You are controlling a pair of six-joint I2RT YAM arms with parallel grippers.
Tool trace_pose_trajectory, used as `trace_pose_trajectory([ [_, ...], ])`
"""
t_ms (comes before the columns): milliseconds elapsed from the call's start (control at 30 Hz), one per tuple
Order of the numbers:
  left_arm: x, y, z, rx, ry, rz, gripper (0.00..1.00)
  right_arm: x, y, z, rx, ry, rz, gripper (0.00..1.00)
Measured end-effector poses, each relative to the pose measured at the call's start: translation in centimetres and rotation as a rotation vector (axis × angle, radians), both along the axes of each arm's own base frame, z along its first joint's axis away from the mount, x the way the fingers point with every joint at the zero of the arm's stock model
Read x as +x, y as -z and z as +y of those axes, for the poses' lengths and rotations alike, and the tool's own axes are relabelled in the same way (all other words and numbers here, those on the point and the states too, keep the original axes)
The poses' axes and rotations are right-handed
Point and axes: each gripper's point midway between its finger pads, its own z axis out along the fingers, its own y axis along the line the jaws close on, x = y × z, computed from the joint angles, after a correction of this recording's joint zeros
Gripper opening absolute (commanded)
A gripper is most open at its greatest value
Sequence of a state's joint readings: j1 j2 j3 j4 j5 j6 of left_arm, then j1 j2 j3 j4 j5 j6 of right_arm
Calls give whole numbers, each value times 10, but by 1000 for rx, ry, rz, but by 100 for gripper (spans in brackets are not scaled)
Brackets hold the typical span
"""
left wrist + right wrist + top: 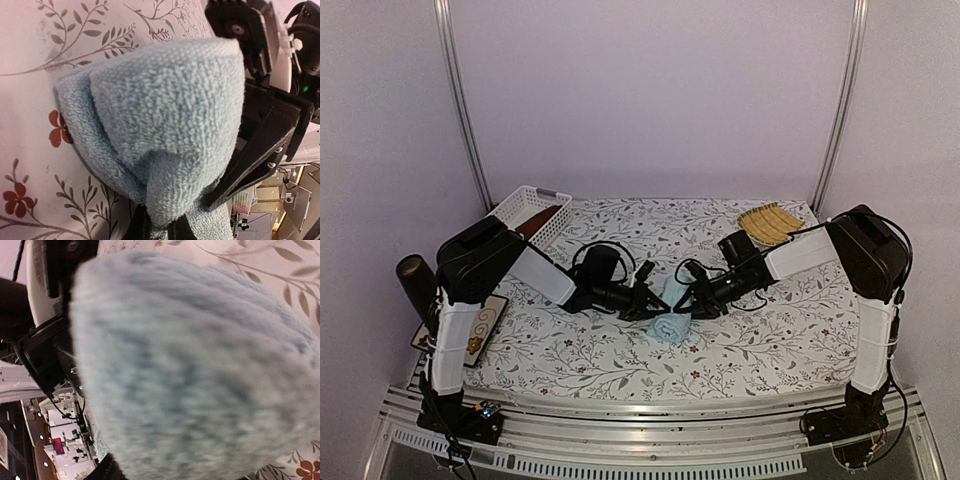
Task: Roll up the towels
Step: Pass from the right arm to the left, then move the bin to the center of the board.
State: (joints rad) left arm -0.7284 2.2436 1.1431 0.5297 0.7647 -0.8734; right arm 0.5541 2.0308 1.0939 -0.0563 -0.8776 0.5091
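Observation:
The pale blue towel [668,312] lies bunched in a loose roll in the middle of the floral tablecloth, and it fills both wrist views [165,115] [200,365]. My left gripper [650,300] comes in from the towel's left. Its jaws [162,227] are shut, pinching the towel around its middle. My right gripper [688,298] presses against the towel's right side. Its fingertips are hidden behind blurred terry, so their state does not show. A dark red towel [533,223] lies inside the white basket.
The white basket [523,205] stands at the back left. A yellow woven mat [770,222] lies at the back right. A dark cylinder [417,280] and a patterned card [480,325] sit by the left arm's base.

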Motion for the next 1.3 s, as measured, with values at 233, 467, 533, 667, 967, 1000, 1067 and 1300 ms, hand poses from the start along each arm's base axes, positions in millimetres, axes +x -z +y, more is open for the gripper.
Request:
trace_pose_trajectory([
  [233, -2, -5, 7, 16, -12, 35, 0, 1, -26, -4, 29, -16, -37, 99],
  [467, 22, -42, 27, 42, -51, 43, 0, 22, -101, -32, 100, 37, -197, 99],
  [533, 42, -63, 36, 43, -79, 13, 0, 25, -114, -39, 104, 46, -233, 99],
  [667, 92, -110, 71, 42, -177, -66, 0, 22, -120, -45, 87, 42, -260, 99],
  [967, 180, -151, 187, 175, -451, -142, 0, 12, -104, -53, 41, 39, -240, 99],
  [1000, 188, -154, 201, 195, -487, -149, 0, 9, -103, -54, 39, 39, -238, 99],
  [1067, 204, -157, 232, 237, -564, -157, 0, 6, -101, -56, 37, 39, -235, 99],
  [1300, 237, -154, 326, 370, -803, -149, 0, -3, -96, -60, 32, 40, -222, 99],
])
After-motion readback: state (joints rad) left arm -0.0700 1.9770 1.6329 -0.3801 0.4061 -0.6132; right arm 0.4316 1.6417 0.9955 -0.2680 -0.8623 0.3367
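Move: The blue towel roll is pinched in the left gripper, its middle about 2 cm to the right. The white basket it goes to lies some 39 cm to the left and 26 cm ahead, roughly level in height. The red towel inside sits about 35 cm left and 27 cm ahead of the left hand. For the right hand, whose fingers are already opening, the blue towel is about 3 cm to the left and 1 cm back. Keep the left gripper shut on the blue towel while the right fingers finish opening and let go; lift the right hand about 10 cm and draw it 6 cm right, tipping its fingers up. Raise the left gripper off the table, forward first, then sweep it mostly left to over the basket, some 33 cm left, 24 cm forward and 15 cm up, turning counter-clockwise. ##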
